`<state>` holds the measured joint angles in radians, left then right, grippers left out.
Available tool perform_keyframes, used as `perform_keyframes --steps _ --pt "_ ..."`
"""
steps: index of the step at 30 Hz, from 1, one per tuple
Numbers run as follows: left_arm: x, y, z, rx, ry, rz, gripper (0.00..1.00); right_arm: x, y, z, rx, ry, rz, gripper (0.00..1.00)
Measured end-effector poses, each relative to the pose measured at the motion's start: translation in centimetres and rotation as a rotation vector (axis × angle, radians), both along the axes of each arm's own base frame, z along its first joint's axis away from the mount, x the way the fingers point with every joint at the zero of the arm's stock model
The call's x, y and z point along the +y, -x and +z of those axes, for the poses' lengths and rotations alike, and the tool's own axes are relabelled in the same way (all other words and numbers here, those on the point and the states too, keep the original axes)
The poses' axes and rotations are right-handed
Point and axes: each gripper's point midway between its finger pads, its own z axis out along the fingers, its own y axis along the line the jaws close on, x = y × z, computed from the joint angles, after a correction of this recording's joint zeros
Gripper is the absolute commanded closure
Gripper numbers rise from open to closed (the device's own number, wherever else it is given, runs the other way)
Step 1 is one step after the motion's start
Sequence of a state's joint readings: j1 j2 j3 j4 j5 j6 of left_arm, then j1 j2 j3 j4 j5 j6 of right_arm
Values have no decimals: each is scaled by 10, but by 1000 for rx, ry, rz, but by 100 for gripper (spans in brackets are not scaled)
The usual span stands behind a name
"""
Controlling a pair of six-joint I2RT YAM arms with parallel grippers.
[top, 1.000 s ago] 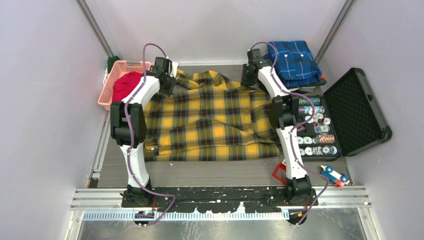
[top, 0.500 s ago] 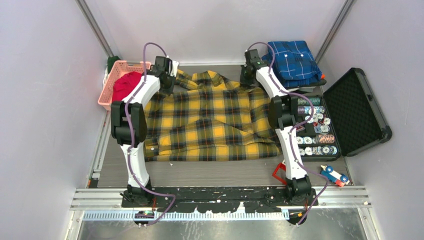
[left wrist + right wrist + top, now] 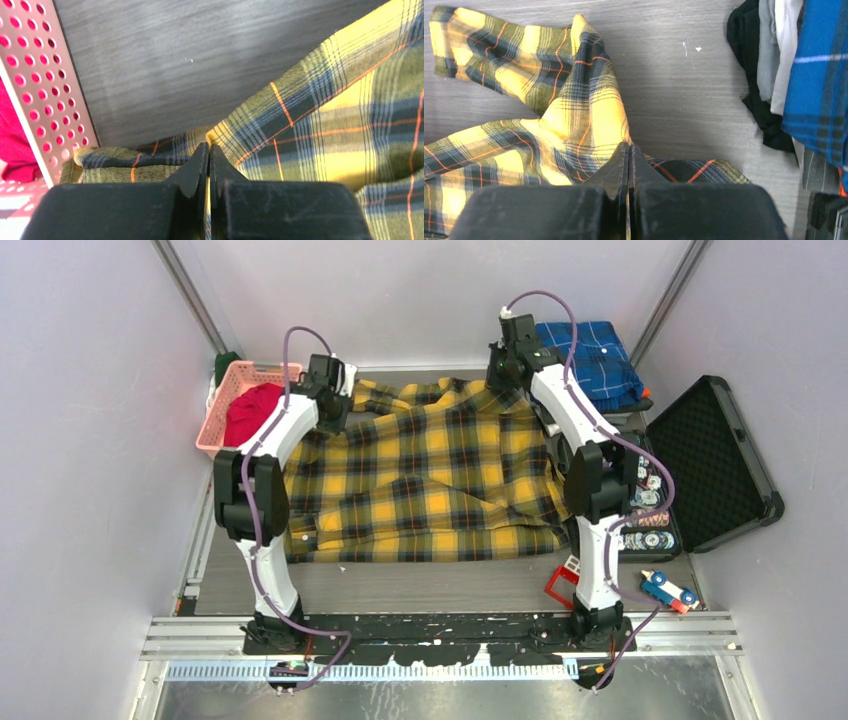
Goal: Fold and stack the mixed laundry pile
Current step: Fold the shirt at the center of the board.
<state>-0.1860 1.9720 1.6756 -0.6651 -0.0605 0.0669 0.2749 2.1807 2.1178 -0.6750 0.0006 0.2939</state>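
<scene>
The yellow-and-black plaid shirt (image 3: 430, 480) lies spread across the middle of the table, its far edge drawn up toward the back. My left gripper (image 3: 335, 408) pinches its far left corner, shut, next to the pink basket; in the left wrist view the gripper (image 3: 209, 148) has yellow cloth (image 3: 325, 110) between its closed fingers. My right gripper (image 3: 506, 375) is shut on the far right corner. The right wrist view shows the gripper (image 3: 629, 148) clamped on a fold of the shirt (image 3: 574, 115). The red T-shirt (image 3: 250, 412) sits bunched in the basket.
The pink lattice basket (image 3: 222, 405) stands at the back left, its wall (image 3: 45, 100) close to my left fingers. A folded blue plaid shirt (image 3: 595, 360) tops a pile at the back right. An open black case (image 3: 712, 462) and small toys (image 3: 668, 590) lie to the right.
My right gripper went from open to shut on the shirt's far right corner, then rose and moved back, dragging that edge with it. The left gripper kept its grip in place.
</scene>
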Motion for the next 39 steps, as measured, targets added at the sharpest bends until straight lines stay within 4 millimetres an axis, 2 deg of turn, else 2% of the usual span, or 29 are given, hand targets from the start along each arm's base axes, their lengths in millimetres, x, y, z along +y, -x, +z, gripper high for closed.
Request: perform_keyframes --steps 3,11,14,23,29,31,32,34,37,39 --pt "1 16 5 1 3 8 100 0 14 6 -8 4 -2 99" --pt "4 53 14 -17 12 53 100 -10 52 -22 77 35 -29 99" --pt "6 66 3 -10 8 86 100 -13 63 -29 97 50 -35 99" --pt "10 109 -49 51 -31 172 99 -18 106 -45 139 84 -40 99" --pt "16 126 -62 17 5 282 87 -26 135 -71 190 100 -59 99" --pt "17 130 -63 -9 37 323 71 -30 143 -84 214 109 -75 99" --pt "17 132 -64 -17 49 338 57 -32 147 -90 225 114 -81 99" --pt "18 136 -67 -29 75 378 38 -35 152 -100 243 119 -93 99" --pt "19 140 -69 -46 108 436 36 -38 161 -112 272 125 -102 99" --pt "22 143 -61 -83 126 464 38 -39 163 -114 279 126 -109 98"
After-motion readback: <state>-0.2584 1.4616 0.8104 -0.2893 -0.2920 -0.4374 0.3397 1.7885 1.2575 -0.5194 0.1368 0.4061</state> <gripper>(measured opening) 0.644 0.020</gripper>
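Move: Both hands hold the shirt's far edge. From the left hand the middle of the near flap lies about 16 cm back, 17 cm right and 8 cm below; the basket is some 21 cm left and 6 cm ahead, the far sleeve 10 cm ahead and 13 cm right. From the right hand the flap's middle lies roughly 24 cm back, 19 cm left and 14 cm below, the blue stack 22 cm right and 7 cm ahead. Both hands draw the held far edge back about 15 cm and down towards the near flap; left releases. ##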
